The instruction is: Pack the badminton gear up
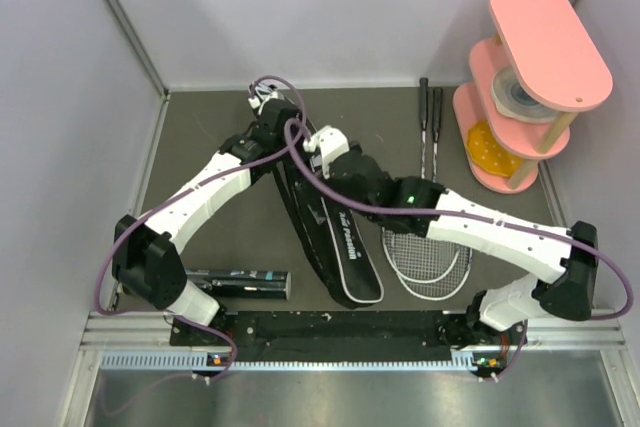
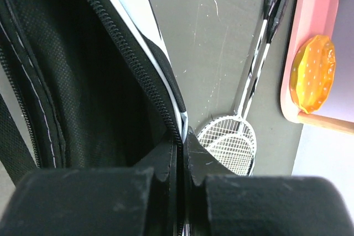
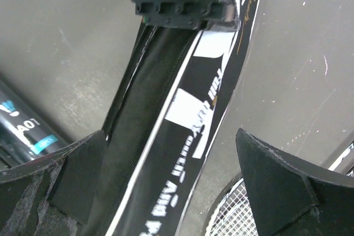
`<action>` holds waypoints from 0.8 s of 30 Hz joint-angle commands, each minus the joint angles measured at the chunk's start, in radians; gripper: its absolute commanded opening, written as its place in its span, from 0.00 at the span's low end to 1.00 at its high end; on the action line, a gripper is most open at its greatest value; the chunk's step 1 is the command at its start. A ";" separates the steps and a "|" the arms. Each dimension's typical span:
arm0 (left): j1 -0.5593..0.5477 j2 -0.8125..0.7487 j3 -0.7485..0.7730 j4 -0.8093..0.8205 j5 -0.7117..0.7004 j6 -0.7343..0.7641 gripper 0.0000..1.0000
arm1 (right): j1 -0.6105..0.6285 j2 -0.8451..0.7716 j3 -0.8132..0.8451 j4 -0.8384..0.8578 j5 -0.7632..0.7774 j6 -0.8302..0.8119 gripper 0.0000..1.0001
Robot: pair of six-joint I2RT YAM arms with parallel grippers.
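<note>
The black racket bag (image 1: 335, 242) lies diagonally mid-table, its narrow end toward the back. My left gripper (image 1: 290, 135) is at that narrow end. In the left wrist view it (image 2: 181, 136) is shut on the bag's zipper edge (image 2: 138, 70), with the dark lining showing. My right gripper (image 1: 322, 147) hovers just beside it, open, its fingers (image 3: 276, 183) straddling the bag's printed side (image 3: 188, 136). Two rackets (image 1: 430, 247) lie together to the right of the bag, handles toward the back. The black shuttle tube (image 1: 240, 282) lies near left. No shuttlecocks show.
The pink tiered stand (image 1: 530, 77) stands at the back right, with an orange object (image 2: 313, 73) on its lowest shelf and a tape roll (image 1: 520, 95) on the middle one. Grey walls close the back and sides. The two arms meet close together over the bag.
</note>
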 commanded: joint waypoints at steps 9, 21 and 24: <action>-0.003 -0.043 0.074 -0.036 0.011 -0.047 0.00 | 0.077 0.125 -0.073 0.185 0.272 -0.076 0.96; 0.005 -0.114 0.014 -0.002 0.054 0.057 0.11 | 0.071 0.115 -0.128 0.327 0.372 -0.074 0.19; 0.026 -0.184 -0.079 0.096 0.102 0.106 0.46 | 0.044 0.105 -0.145 0.346 0.346 -0.031 0.00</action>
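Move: The bag stands up on the table between the hands, its open zip edge already pinched by the left fingers. The stretch of that edge the right hand goes for lies about 3 cm ahead, 1 cm left and 5 cm below it; from the left hand about 10 cm back, 3 cm right and roughly level. The racket heads lie some 31 cm right and 4 cm back of the right hand, the black tube about 24 cm left and 14 cm back, both some 25 cm below. The right fingers, wide open at first, close over the bag's zip edge just nearer the robot than the left hand's grip and pinch it: that hand sinks about 5 cm, then works forward some 4 cm, turning clockwise about 10 degrees as it shuts. The left hand keeps its pinch while easing back about a centimetre, and only at the very end rises a little and parts its fingers. ##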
